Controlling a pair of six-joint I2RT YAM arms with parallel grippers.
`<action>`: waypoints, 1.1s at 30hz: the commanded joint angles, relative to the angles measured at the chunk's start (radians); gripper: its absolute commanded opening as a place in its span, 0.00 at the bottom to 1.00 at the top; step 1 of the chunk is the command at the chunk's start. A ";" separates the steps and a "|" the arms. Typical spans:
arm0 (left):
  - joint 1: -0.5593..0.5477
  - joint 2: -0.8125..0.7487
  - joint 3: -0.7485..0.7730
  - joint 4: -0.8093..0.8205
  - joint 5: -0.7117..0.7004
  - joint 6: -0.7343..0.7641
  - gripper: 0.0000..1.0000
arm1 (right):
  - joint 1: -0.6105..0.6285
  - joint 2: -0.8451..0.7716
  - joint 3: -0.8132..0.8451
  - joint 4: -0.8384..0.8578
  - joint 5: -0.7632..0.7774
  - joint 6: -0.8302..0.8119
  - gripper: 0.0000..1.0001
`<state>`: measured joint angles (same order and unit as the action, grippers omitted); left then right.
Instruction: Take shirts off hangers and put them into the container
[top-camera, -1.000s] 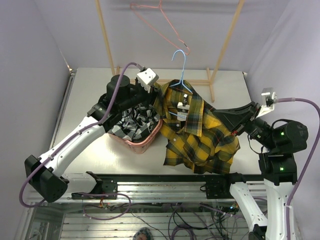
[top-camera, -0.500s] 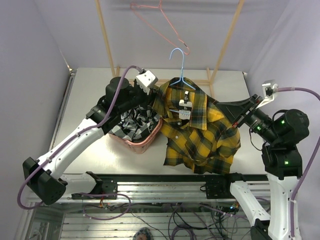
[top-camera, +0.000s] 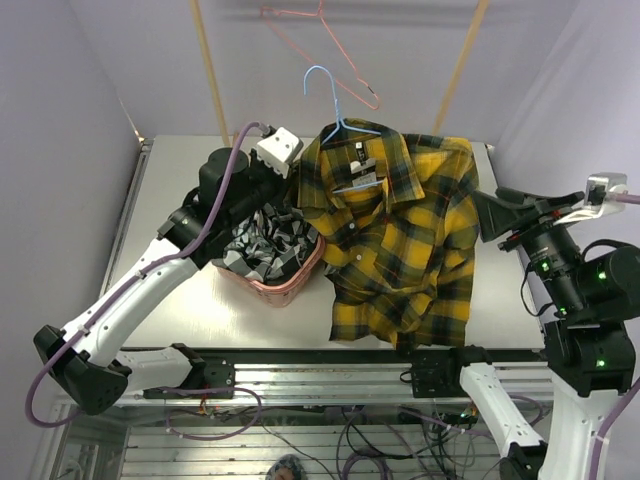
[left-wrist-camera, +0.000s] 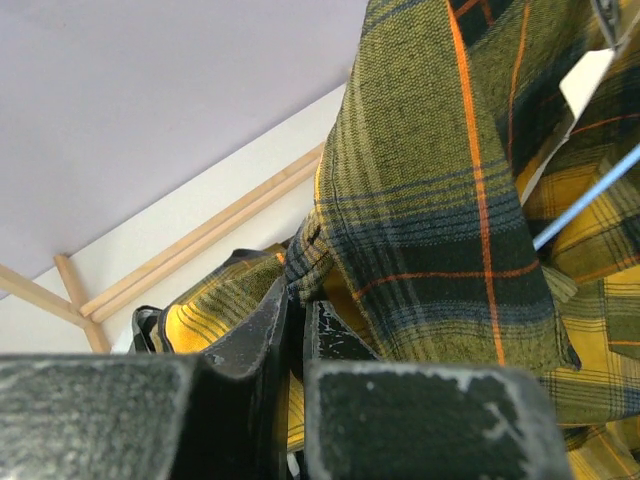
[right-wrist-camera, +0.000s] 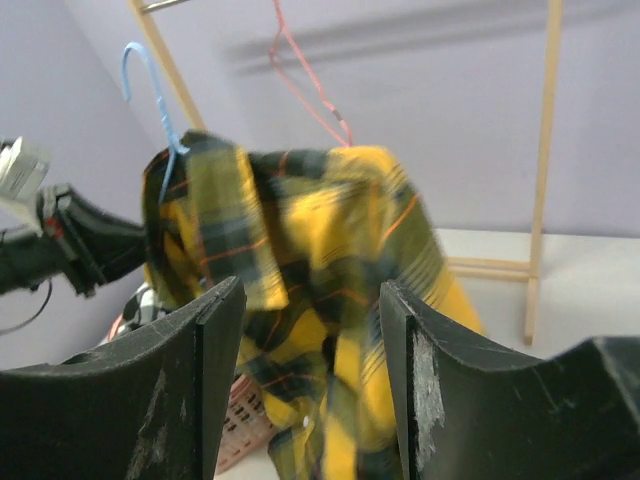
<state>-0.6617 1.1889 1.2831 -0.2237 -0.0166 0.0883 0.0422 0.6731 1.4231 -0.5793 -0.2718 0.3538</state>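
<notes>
The yellow-and-black plaid shirt (top-camera: 400, 240) hangs spread out above the table on the light blue hanger (top-camera: 325, 95), whose hook touches nothing I can see. My left gripper (top-camera: 292, 178) is shut on a fold of that shirt at its left shoulder; in the left wrist view the fabric (left-wrist-camera: 420, 200) is pinched at the tips of my left gripper (left-wrist-camera: 298, 300). My right gripper (top-camera: 482, 205) stands open just right of the shirt, holding nothing; its wrist view shows the shirt (right-wrist-camera: 320, 260) blurred beyond the right gripper (right-wrist-camera: 310, 290). The black-and-white shirt (top-camera: 262, 245) lies in the pink container (top-camera: 290, 290).
An empty pink hanger (top-camera: 325, 55) hangs high on the wooden rack, whose poles (top-camera: 205, 70) rise behind the table. The rack's foot bars (left-wrist-camera: 200, 240) lie on the table behind the container. Purple walls close in on both sides.
The right gripper has opened, let go of the yellow shirt and drawn back to the right. The shirt and blue hanger have risen and spread, still in the left gripper.
</notes>
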 joint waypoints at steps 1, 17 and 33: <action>0.005 0.024 0.116 -0.029 -0.049 -0.017 0.07 | -0.003 -0.001 -0.089 0.032 -0.135 -0.001 0.56; -0.116 0.088 0.260 -0.112 -0.055 -0.003 0.07 | 0.001 0.066 -0.544 0.464 -0.332 0.131 0.55; -0.122 0.036 0.216 -0.103 -0.037 0.014 0.07 | 0.334 0.320 -0.615 0.750 0.004 0.059 0.56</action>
<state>-0.7803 1.2663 1.5070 -0.3878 -0.0525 0.0978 0.3058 0.9646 0.7944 0.0834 -0.3847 0.4671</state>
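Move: The right hand, empty and open, has the yellow plaid shirt's front about 12 cm ahead, 14 cm to its left and 15 cm lower. The blue hanger is some 10 cm ahead and 19 cm left, about level with it, and the container about 12 cm ahead, 36 cm left and 38 cm down. From the left hand, pinching the shirt's shoulder, the shirt front lies about 14 cm right, 2 cm back and 4 cm down. Right hand, staying open, sinks about 20 cm, forward and left to the shirt front; left lifts its pinch rightward. ##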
